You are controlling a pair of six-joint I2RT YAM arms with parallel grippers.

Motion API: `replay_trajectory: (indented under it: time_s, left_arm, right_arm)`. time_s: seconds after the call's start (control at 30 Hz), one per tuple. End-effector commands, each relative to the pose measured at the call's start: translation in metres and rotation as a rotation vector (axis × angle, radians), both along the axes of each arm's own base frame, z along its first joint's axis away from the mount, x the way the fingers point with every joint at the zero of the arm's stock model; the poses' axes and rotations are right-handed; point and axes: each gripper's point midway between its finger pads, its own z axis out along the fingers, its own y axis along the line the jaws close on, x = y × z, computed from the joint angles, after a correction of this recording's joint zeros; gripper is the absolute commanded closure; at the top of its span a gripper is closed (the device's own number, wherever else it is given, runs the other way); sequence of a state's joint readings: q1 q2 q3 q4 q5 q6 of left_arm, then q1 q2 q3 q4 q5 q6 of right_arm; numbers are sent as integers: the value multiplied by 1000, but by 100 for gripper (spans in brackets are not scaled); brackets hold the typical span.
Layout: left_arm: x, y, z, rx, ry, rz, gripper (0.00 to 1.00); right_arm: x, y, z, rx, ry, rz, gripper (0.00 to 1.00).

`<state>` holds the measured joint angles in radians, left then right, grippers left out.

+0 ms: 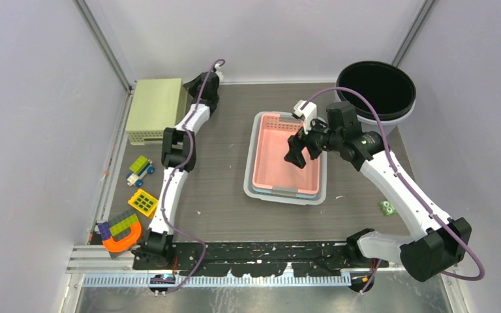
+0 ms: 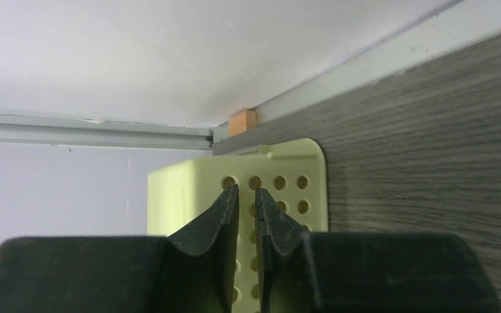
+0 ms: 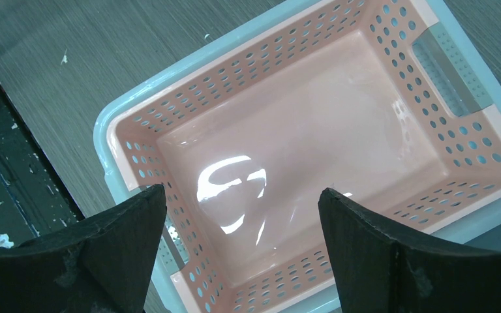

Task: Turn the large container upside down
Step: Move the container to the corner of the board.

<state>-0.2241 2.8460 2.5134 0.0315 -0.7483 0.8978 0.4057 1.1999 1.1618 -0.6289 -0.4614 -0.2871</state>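
The large container, a light blue basket, stands upright mid-table with a pink perforated basket nested inside it. My right gripper hovers over the pink basket's interior, jaws wide open with nothing between them. My left gripper is at the back left, beside a yellow-green perforated basket that lies bottom up. Its jaws are shut to a narrow slit and hold nothing.
A black round tub sits at the back right corner. Toy blocks lie along the left edge: a small car, a yellow plate, an orange and purple piece. A small green figure lies near the right arm.
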Motion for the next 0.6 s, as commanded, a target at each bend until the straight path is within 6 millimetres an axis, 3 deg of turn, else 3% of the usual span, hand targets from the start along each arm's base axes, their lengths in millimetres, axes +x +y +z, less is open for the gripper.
replay_trajectory:
  time_s: [0.0, 0.13, 0.27, 0.33, 0.47, 0.5, 0.57]
  left_arm:
    - [1, -15, 55, -36, -116, -43, 82]
    - [-10, -48, 87, -53, -141, -98, 78]
    - [-31, -70, 139, -101, -172, -130, 68]
    - [-47, -71, 159, -151, -146, -129, 56]
    - [-98, -62, 177, -265, -24, -136, 6]
    - [-115, -60, 176, -285, 24, -147, 1]
    - [-148, -51, 174, -324, 96, -158, 0]
  right_arm:
    - [9, 2, 7, 9, -38, 1, 9]
    - [9, 2, 7, 9, -40, 1, 9]
    - [8, 1, 9, 11, -47, -1, 9]
    - [7, 1, 12, 14, -54, 0, 9]
    - [4, 1, 19, 28, -67, 3, 10]
    - [3, 2, 21, 34, -72, 6, 9]
    - [0, 1, 26, 44, -84, 11, 9]
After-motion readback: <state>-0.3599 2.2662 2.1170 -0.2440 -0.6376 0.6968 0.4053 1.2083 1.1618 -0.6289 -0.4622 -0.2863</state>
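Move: The upturned cream container sits against the far-left corner of the board. Its middle is about 12 cm back and 12 cm to the left of the left hand, a few centimetres lower; the nearly shut fingertips are at its holed right side, near the far end. A small orange block lies some 5 cm ahead and 13 cm left, and the toy car about 40 cm back and 12 cm left. From the right hand the container's middle lies some 30 cm ahead, 50 cm left and 20 cm below. Dipping about 2 cm at the container's right side, the left hand then comes free of that wall and swings away up, back and to the right, quickening as it goes, to finish some 15 cm higher and 8 cm farther right. Its fingers spread from nearly shut to wide open, and the wrist turns roughly 15 degrees, partly clockwise. ##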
